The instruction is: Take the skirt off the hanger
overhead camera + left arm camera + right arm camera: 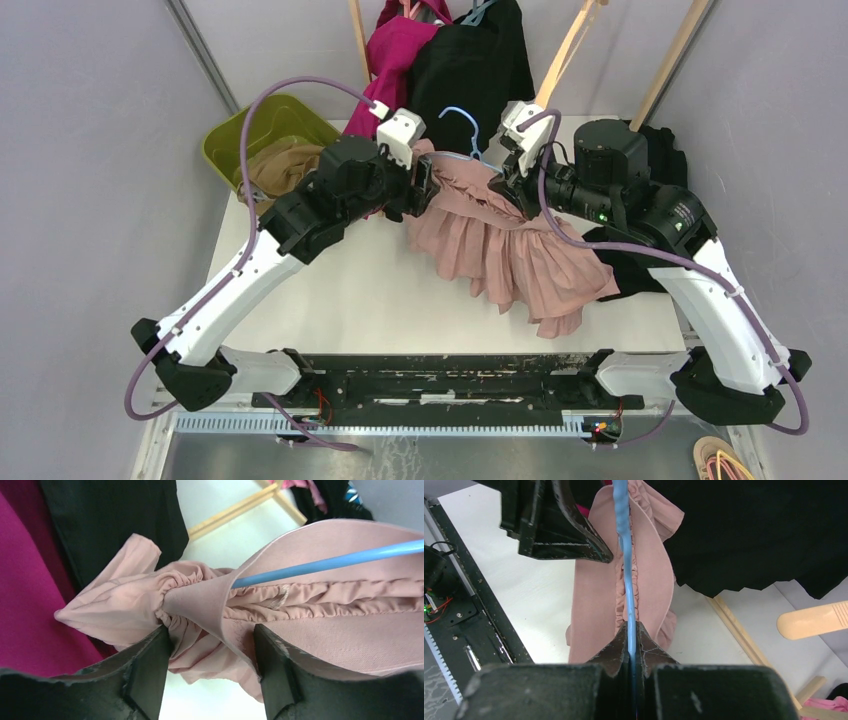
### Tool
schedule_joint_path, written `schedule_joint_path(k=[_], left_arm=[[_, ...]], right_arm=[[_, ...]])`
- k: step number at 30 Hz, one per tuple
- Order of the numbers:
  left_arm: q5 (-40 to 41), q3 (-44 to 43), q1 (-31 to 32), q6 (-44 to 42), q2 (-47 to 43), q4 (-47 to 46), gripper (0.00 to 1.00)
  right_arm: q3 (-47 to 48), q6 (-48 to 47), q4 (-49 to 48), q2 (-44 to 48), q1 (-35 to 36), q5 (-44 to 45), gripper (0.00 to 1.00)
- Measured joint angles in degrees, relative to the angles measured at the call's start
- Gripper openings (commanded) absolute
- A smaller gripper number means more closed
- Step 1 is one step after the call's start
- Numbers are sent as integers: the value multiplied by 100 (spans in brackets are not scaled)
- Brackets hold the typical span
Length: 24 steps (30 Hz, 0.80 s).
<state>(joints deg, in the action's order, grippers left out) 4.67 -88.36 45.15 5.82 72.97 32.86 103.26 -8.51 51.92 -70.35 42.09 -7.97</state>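
The pink skirt (pixel 500 245) hangs above the white table, its waistband lifted between my two arms. It hangs on a light blue hanger (pixel 457 116), whose bar runs inside the waistband (pixel 325 562). My left gripper (pixel 210 635) is open, and the gathered waistband end of the skirt (pixel 200 605) sits between its fingers, with the left finger touching the cloth. My right gripper (pixel 632 630) is shut on the hanger's blue bar (pixel 625 570), just short of the skirt's (pixel 589 595) other end. In the top view the left gripper (pixel 425 185) and the right gripper (pixel 505 170) face each other across the waistband.
A green bin (pixel 262 125) holding tan cloth stands at the back left. A magenta garment (pixel 395 50) and a black garment (pixel 470 65) hang at the back on a wooden rack (pixel 570 45). More black cloth (pixel 630 270) lies under my right arm.
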Motion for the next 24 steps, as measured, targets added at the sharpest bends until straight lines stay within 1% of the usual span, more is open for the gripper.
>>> schedule_joint_path(k=[2,3,4,5,6,13,17,20,24], left_arm=[[76,173,0,4,17,-42,53],[120,245,7,9,17,-61,43],[144,282,11,13,17,-83,23],[192,306,13,31,17,-131,6],[251,315,24,63,17,-170,4],[592,481,39,96,-59,-516,3],[1064,533,87,68,-216,-597,3],[1445,376,101,-68,-289,-597,3],[1858,-87,109,-328,-297,-597,3]], right_arm=[[0,-22,7,0,31,46,1],[0,-31,11,0,42,61,1],[0,-33,24,0,55,74,1],[-2,-33,46,0,61,83,1],[0,-35,59,0,70,101,1],[-2,-33,44,0,131,181,1],[-2,-35,22,0,131,208,1],[-2,-37,-90,0,136,223,1],[-44,-76,-227,2,142,249,1]])
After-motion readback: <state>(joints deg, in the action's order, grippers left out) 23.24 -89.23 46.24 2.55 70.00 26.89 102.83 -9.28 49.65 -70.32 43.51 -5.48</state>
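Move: The near left end of the skirt's waistband sits between the left hand's open fingers, its middle about 2 cm below and 1 cm ahead. From that hand the blue hanger's middle is roughly 4 cm ahead and 5 cm right at its height; the magenta garment hangs some 15 cm ahead and 5 cm left, the black garment 15 cm ahead and 4 cm right, both about 8 cm lower. The waistband end lies about 8 cm left, 4 cm ahead and 4 cm below the right hand. The left hand dips about 2 cm while edging forward, and its fingers shut on the end of the waistband, pinching the cloth, while the right hand stays put and keeps its grip on the blue hanger's bar. Keeping that pinch, the left hand then draws the cloth away from the right hand, about 5 cm left and some 7 cm up from the low point, its wrist swinging about 15 degrees counter-clockwise and its fingers tipping up by about 10. ##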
